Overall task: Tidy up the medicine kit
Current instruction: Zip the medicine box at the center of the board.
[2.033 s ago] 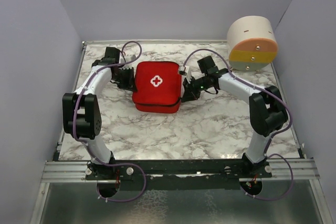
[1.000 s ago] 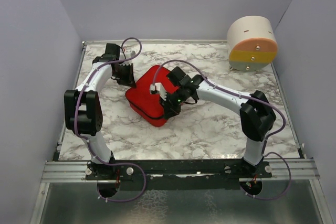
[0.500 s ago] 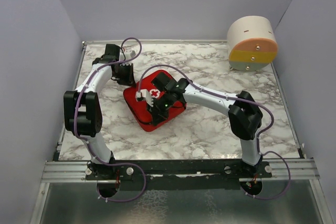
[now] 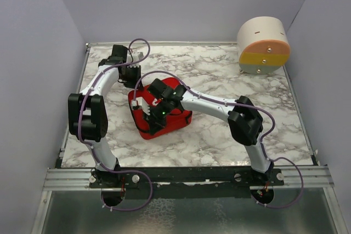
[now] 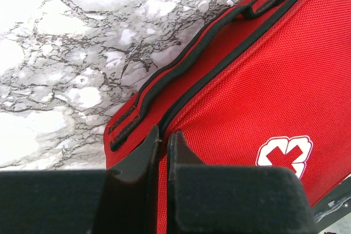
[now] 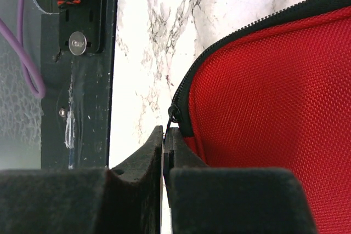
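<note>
The red medicine kit (image 4: 176, 120) lies closed on the marble table, turned at an angle; its white cross (image 5: 285, 154) shows in the left wrist view. My left gripper (image 4: 133, 83) is at the kit's far left corner, shut on the rim beside the black zipper line (image 5: 163, 135). My right arm reaches across the lid, largely hiding it from above. My right gripper (image 4: 149, 124) is at the kit's near left corner, shut on the zipper pull (image 6: 174, 114) where the black zipper track (image 6: 230, 36) bends round the corner.
A round cream, orange, yellow and grey container (image 4: 264, 45) stands at the back right. A black strap handle (image 5: 192, 58) runs along the kit's side. The black base rail (image 6: 77, 69) with a purple cable is close on the near side.
My right gripper has swept from the kit's right side round to its near left corner, holding the zipper pull. The kit has turned and slid toward the near side. The left gripper has stayed put.
</note>
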Controlling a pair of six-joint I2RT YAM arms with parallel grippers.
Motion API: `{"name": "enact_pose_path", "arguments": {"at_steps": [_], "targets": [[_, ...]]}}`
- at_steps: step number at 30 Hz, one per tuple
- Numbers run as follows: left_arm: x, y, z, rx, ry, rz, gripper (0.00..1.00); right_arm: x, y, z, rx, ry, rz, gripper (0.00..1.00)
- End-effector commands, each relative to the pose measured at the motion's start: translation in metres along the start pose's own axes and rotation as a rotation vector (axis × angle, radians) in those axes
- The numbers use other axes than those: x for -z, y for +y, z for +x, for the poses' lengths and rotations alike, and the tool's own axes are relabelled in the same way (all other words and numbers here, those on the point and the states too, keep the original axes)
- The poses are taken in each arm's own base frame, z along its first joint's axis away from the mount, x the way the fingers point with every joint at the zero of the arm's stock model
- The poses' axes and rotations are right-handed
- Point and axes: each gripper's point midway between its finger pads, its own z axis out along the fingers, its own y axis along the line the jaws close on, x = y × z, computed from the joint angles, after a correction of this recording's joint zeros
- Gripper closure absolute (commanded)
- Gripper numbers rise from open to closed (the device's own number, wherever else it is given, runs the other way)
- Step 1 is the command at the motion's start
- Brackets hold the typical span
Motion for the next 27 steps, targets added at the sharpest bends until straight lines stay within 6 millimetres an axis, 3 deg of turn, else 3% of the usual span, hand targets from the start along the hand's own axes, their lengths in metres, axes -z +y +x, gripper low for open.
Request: {"name": "enact_pose_path", "arguments": {"at_steps": [1, 4, 12, 18, 22, 25, 27], "targets": [[-0.026, 0.001, 0.005, 0.041, 0.041, -0.016, 1.00, -0.005, 0.019, -0.034, 0.103, -0.102, -0.045, 0.99], [-0.030, 0.002, 0.002, 0.031, 0.034, -0.006, 1.00, -0.004, 0.018, -0.026, 0.096, -0.114, -0.019, 0.99], [-0.049, -0.007, -0.017, -0.001, 0.031, 0.031, 1.00, -0.018, 0.005, -0.037, 0.115, -0.119, -0.033, 0.99], [-0.058, -0.015, -0.024, -0.013, 0.028, 0.053, 1.00, -0.014, -0.005, -0.042, 0.132, -0.127, 0.030, 0.99], [-0.061, -0.015, -0.025, -0.014, 0.025, 0.059, 1.00, 0.001, -0.007, -0.044, 0.140, -0.142, 0.115, 0.88], [-0.064, -0.015, -0.029, -0.022, 0.022, 0.068, 1.00, 0.027, 0.000, -0.053, 0.170, -0.171, 0.193, 0.68], [-0.064, -0.016, -0.031, -0.025, 0.018, 0.072, 1.00, 0.047, -0.001, -0.054, 0.184, -0.177, 0.279, 0.62]]}}
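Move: At the box's near-left corner, the right fingers already pinch the zip pull, with the closing end of the zip about 1 cm ahead and 1 cm left. The box's middle lies some 10 cm ahead, 4 cm to the right and 4 cm below this hand. From the left hand, still pinching the far-left edge, that zip end is about 17 cm back and 4 cm right; the black-edged handle is roughly 2 cm ahead and 6 cm right, slightly lower. Drawing the box forward and to the right by about 5 cm, the left hand keeps its pinch on the far-left edge and turns a few degrees clockwise. The right hand sinks slightly, follows the corner some 2 cm forward and left with shut fingers, then opens them about a third to let go of the zip pull, easing slightly back and right as it starts to lift. ##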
